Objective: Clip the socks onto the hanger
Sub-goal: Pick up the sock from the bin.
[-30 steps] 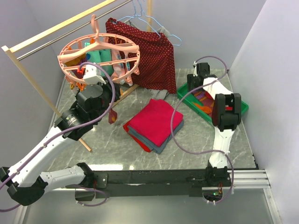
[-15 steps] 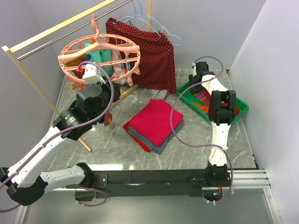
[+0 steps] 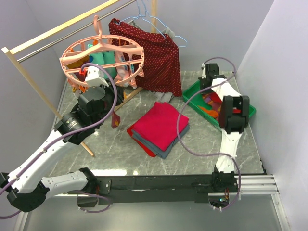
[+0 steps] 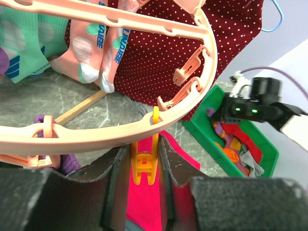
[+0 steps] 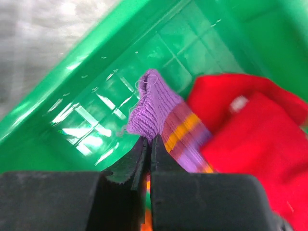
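Observation:
The round pink hanger [image 3: 142,54] hangs from the wooden rail, and its ring [image 4: 96,135] crosses the left wrist view. My left gripper [image 4: 144,166] is shut on an orange clip [image 4: 144,163] that dangles from that ring. Mint [image 4: 19,43] and pink socks [image 4: 96,53] are clipped on the far side. In the green tray [image 5: 86,96] lie more socks. My right gripper [image 5: 148,144] is shut, pinching the cuff of a purple-striped sock [image 5: 154,108] beside a red sock [image 5: 250,130]. The left wrist view also shows the right gripper [image 4: 214,113] low in the tray.
A folded red and grey cloth stack [image 3: 159,127] lies mid-table. A dark red dotted garment [image 3: 154,57] hangs behind on light-blue wire hangers [image 3: 149,19]. The wooden rack [image 3: 57,31] stands at the left. The green tray [image 3: 190,98] sits at the right, near the side wall.
My right gripper has closed its jaws on the purple-striped sock's cuff in the tray, and its arm shifted slightly. The left gripper has stayed on the clip.

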`<state>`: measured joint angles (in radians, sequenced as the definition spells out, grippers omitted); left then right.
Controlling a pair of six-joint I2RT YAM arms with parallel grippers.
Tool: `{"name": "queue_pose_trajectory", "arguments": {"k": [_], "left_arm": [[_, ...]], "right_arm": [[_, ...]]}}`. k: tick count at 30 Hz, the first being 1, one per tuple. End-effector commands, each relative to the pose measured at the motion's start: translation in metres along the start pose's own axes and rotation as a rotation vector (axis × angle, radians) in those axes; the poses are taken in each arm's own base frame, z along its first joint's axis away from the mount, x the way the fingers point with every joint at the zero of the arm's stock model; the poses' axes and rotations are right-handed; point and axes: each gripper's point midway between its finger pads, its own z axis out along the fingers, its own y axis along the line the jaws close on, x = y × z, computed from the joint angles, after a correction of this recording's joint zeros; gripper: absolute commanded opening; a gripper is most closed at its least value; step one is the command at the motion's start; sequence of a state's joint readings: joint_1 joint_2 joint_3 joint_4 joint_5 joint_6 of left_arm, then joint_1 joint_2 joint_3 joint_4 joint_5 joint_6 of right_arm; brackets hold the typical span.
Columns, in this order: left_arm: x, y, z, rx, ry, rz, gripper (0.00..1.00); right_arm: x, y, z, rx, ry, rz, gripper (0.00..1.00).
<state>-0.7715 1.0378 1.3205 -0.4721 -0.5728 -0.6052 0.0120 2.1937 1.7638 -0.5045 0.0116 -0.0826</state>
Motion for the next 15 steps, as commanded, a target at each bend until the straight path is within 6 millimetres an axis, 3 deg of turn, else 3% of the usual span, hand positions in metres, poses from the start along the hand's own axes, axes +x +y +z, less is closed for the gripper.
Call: {"name": "queue_pose_trajectory", "arguments": {"k": [1, 2, 5, 10, 11, 13, 14, 15], "left_arm": [[-0.009, -0.005, -0.007, 0.029, -0.002, 0.010, 0.01], [-0.010, -0.005, -0.007, 0.031, -0.004, 0.011, 0.01], [-0.011, -0.005, -0.008, 0.030, -0.008, 0.011, 0.01], [-0.012, -0.006, -0.008, 0.036, -0.016, 0.006, 0.01], [-0.011, -0.005, -0.008, 0.034, -0.016, 0.005, 0.01], [-0.013, -0.006, -0.007, 0.037, -0.020, 0.005, 0.01], [-0.013, -0.007, -0.007, 0.039, -0.020, 0.006, 0.01], [-0.013, -0.008, -0.006, 0.041, -0.020, 0.006, 0.01]], "right_arm": [[-0.080, -0.008, -0.095, 0.005, -0.311, 0.044, 0.00], [-0.090, -0.003, -0.116, -0.028, -0.358, 0.052, 0.00], [-0.099, 0.001, -0.145, -0.060, -0.429, 0.069, 0.00], [-0.099, 0.007, -0.179, -0.091, -0.500, 0.077, 0.00], [-0.104, 0.008, -0.199, -0.108, -0.539, 0.104, 0.00], [-0.103, 0.012, -0.215, -0.136, -0.580, 0.106, 0.00], [-0.108, 0.014, -0.238, -0.146, -0.631, 0.107, 0.00], [-0.108, 0.014, -0.247, -0.154, -0.656, 0.107, 0.00]]}}
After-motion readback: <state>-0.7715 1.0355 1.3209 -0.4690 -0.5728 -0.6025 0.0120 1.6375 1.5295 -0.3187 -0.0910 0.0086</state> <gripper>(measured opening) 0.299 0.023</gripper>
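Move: The right hand already grips the striped sock by its purple cuff, just above the bin floor. The hanger's yellow clip, held between the left fingers and so right at the left hand, is about 42 cm to the right hand's left, 24 cm back and 33 cm higher. The red sock lies some 11 cm right and 3 cm back, the orange sock 10 cm back and 3 cm right, both about 3 cm lower. With its fingers staying shut on the cuff, the right hand lifts the striped sock fast out of the bin, rising a little over 20 cm, nearly straight up at first and easing off at the top. As it slows it draws back about 4 cm and slightly left, nearing the hanger, while the wrist tips the fingers up by some 30 degrees from steeply downward to a shallower slant. ##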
